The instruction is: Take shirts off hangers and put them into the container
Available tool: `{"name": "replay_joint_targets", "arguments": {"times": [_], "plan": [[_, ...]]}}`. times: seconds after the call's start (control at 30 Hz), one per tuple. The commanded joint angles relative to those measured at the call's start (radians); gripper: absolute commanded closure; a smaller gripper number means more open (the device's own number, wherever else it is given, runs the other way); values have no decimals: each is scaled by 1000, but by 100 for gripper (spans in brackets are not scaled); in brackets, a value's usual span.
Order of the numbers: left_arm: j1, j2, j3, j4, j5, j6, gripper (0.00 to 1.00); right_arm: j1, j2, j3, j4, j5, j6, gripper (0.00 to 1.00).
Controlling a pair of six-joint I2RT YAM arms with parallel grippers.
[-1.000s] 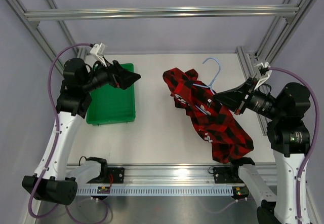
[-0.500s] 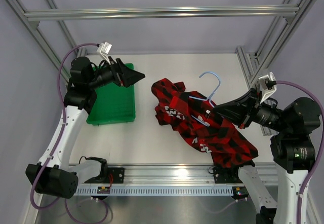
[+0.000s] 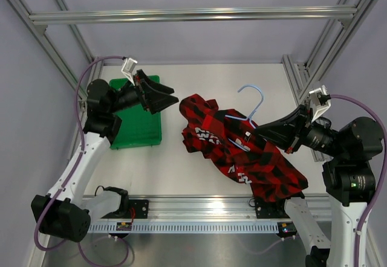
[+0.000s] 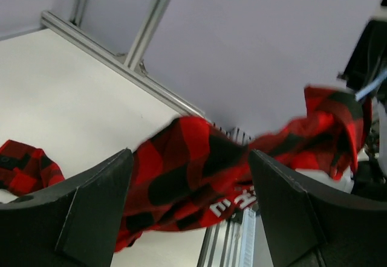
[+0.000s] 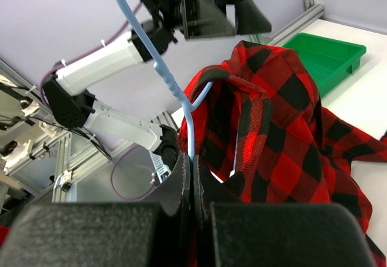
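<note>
The red-and-black plaid shirt (image 3: 239,149) hangs off the light-blue wire hanger (image 3: 261,101), its lower end draped on the table. My right gripper (image 3: 256,128) is shut on the hanger's wire just below the hook; in the right wrist view the wire (image 5: 162,69) rises from between the closed fingertips (image 5: 192,159) beside the shirt (image 5: 284,128). My left gripper (image 3: 173,101) is open in the air just left of the shirt, not touching it. In the left wrist view the shirt (image 4: 181,173) shows beyond the spread jaws (image 4: 189,154). The green container (image 3: 136,133) sits at the left.
Aluminium frame rails (image 3: 294,80) run along the table's right side and a rail (image 3: 193,208) crosses the near edge. The left arm's purple cable (image 3: 81,98) loops beside the tray. White lettering (image 3: 205,137) shows on the shirt.
The left gripper has moved a little right, toward the shirt's near shoulder. The right gripper first carried the hanger and shirt a little toward the near edge, then held still.
</note>
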Motion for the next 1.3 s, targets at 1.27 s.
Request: {"name": "replay_joint_targets", "arguments": {"times": [1.27], "plan": [[-63,105,-183,1327,141,-471,44,8,24,142,147,-45,371,100]]}}
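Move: Off to the left hand's right, some 6 cm away, 3 cm back and about 4 cm lower, is the near shoulder of the plaid shirt. The hanger's hook is about 24 cm to that hand's right, level in reach and a little above; the green container lies some 14 cm ahead, 21 cm left and 35 cm below. From the right hand, already pinching the hanger, the shirt shoulder is roughly 20 cm left, 11 cm ahead and slightly lower. Drawing back about 5 cm, the left hand brings its open fingers around the near shoulder of the shirt, rolling some 25 degrees so its forward side rises and swinging its tips slightly clockwise; then they start closing, only partway. The right hand keeps its pinch on the hanger and lifts it some 6 cm, easing back nearly 4 cm. ##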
